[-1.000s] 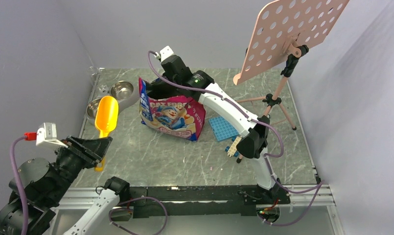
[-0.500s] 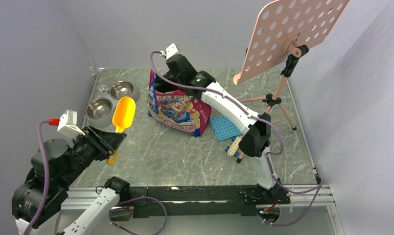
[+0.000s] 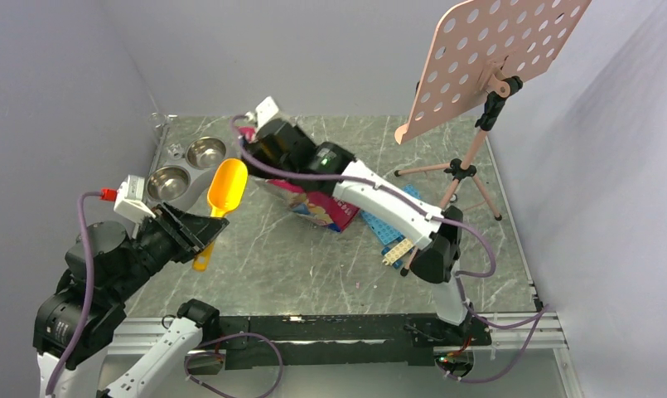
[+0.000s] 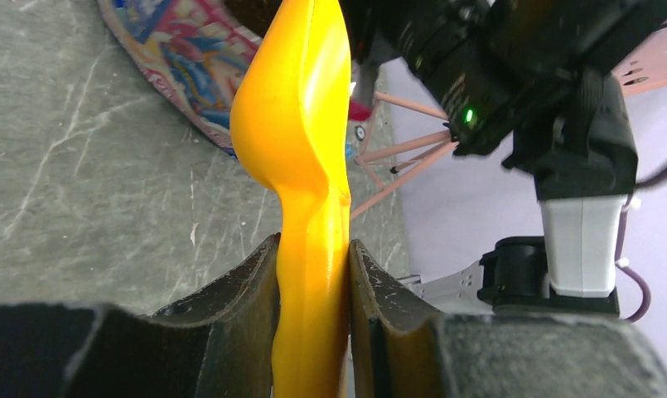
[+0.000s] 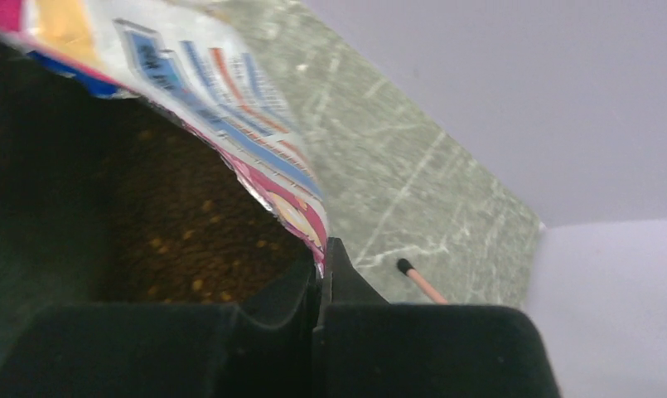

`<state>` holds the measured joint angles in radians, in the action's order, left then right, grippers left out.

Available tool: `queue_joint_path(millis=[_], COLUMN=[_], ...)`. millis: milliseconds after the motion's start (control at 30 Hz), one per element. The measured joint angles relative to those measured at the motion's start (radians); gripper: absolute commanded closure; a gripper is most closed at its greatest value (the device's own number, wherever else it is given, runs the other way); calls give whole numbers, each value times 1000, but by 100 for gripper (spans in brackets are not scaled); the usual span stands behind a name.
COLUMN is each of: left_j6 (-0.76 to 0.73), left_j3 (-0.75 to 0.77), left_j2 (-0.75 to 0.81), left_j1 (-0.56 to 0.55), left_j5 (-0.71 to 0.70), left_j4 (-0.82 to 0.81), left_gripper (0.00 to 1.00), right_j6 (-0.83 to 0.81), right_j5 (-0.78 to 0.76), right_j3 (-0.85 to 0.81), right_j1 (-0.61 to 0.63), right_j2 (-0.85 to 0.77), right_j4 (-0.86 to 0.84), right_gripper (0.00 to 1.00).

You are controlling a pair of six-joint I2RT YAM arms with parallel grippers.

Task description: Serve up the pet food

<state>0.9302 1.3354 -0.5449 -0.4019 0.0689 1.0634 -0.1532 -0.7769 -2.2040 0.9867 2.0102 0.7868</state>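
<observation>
The pet food (image 5: pixel 189 240) shows as dark-brown kibble inside the open pink pouch (image 5: pixel 230 108). My right gripper (image 5: pixel 321 257) is shut on the pouch's rim. From above, the pouch (image 3: pixel 320 209) lies tilted and mostly under the right arm, with the right gripper (image 3: pixel 255 149) at its left end. My left gripper (image 4: pixel 311 257) is shut on the handle of the orange scoop (image 4: pixel 301 124). The scoop's bowl (image 3: pixel 229 186) points up toward the pouch mouth, just short of it. The left gripper (image 3: pixel 200 239) is near the table's left side.
Twin steel bowls (image 3: pixel 205 152) in a grey stand sit at the back left. A blue studded plate (image 3: pixel 393 225) and loose bricks (image 3: pixel 396 251) lie under the right arm. A pink perforated board (image 3: pixel 495 58) on a tripod (image 3: pixel 458 170) stands at the back right.
The right arm has tipped the pouch down toward the scoop. The left arm has carried the scoop to the right and forward, closer to the pouch mouth.
</observation>
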Motion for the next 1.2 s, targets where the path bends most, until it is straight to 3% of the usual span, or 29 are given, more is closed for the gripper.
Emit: queue_joint_path(millis=[200,533,867,1200], left_j6=[57,225,301,457], left_j3=[0,-121,-187,-658], left_j2=[-5,135,116,151], left_j1=[0,0,0,-2], left_j5=[43,85,137,185], left_j4=[-7,129,129,-69], left_gripper=[100,100,100,100], right_j6=[90,211,255,305], right_j5=[78,290,369,469], right_j3=[58,395,444,618], right_j1=[143,148,204,251], right_j2=[-34,-311,-335,-393], right_j4=[10,-115,-136,-301], right_gripper=[100,100,100,100])
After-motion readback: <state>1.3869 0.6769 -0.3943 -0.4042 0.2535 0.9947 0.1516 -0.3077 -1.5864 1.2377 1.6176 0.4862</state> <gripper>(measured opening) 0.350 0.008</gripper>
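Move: The open mouth of the pet food bag lies about 20 cm ahead of the left gripper, 12 cm to its right and 10 cm lower. The near bowl is roughly 29 cm ahead, 19 cm left and 35 cm below; the far bowl some 37 cm ahead and 12 cm left. From the right gripper, shut on the rim, the mouth is about 6 cm back, 3 cm left and 6 cm down; the scoop's blade is some 18 cm back, 12 cm left and 10 cm up. Keep the right gripper pinched on the bag's rim and pull it back about 18 cm and somewhat left, sinking slightly and turning counter-clockwise, to bring the mouth under the scoop. Keep the left fingers on the scoop's handle; draw back a little as you start down, then plunge the blade into the mouth, some 19 cm down in all, tipping the fingers nearly 40 degrees downward. ##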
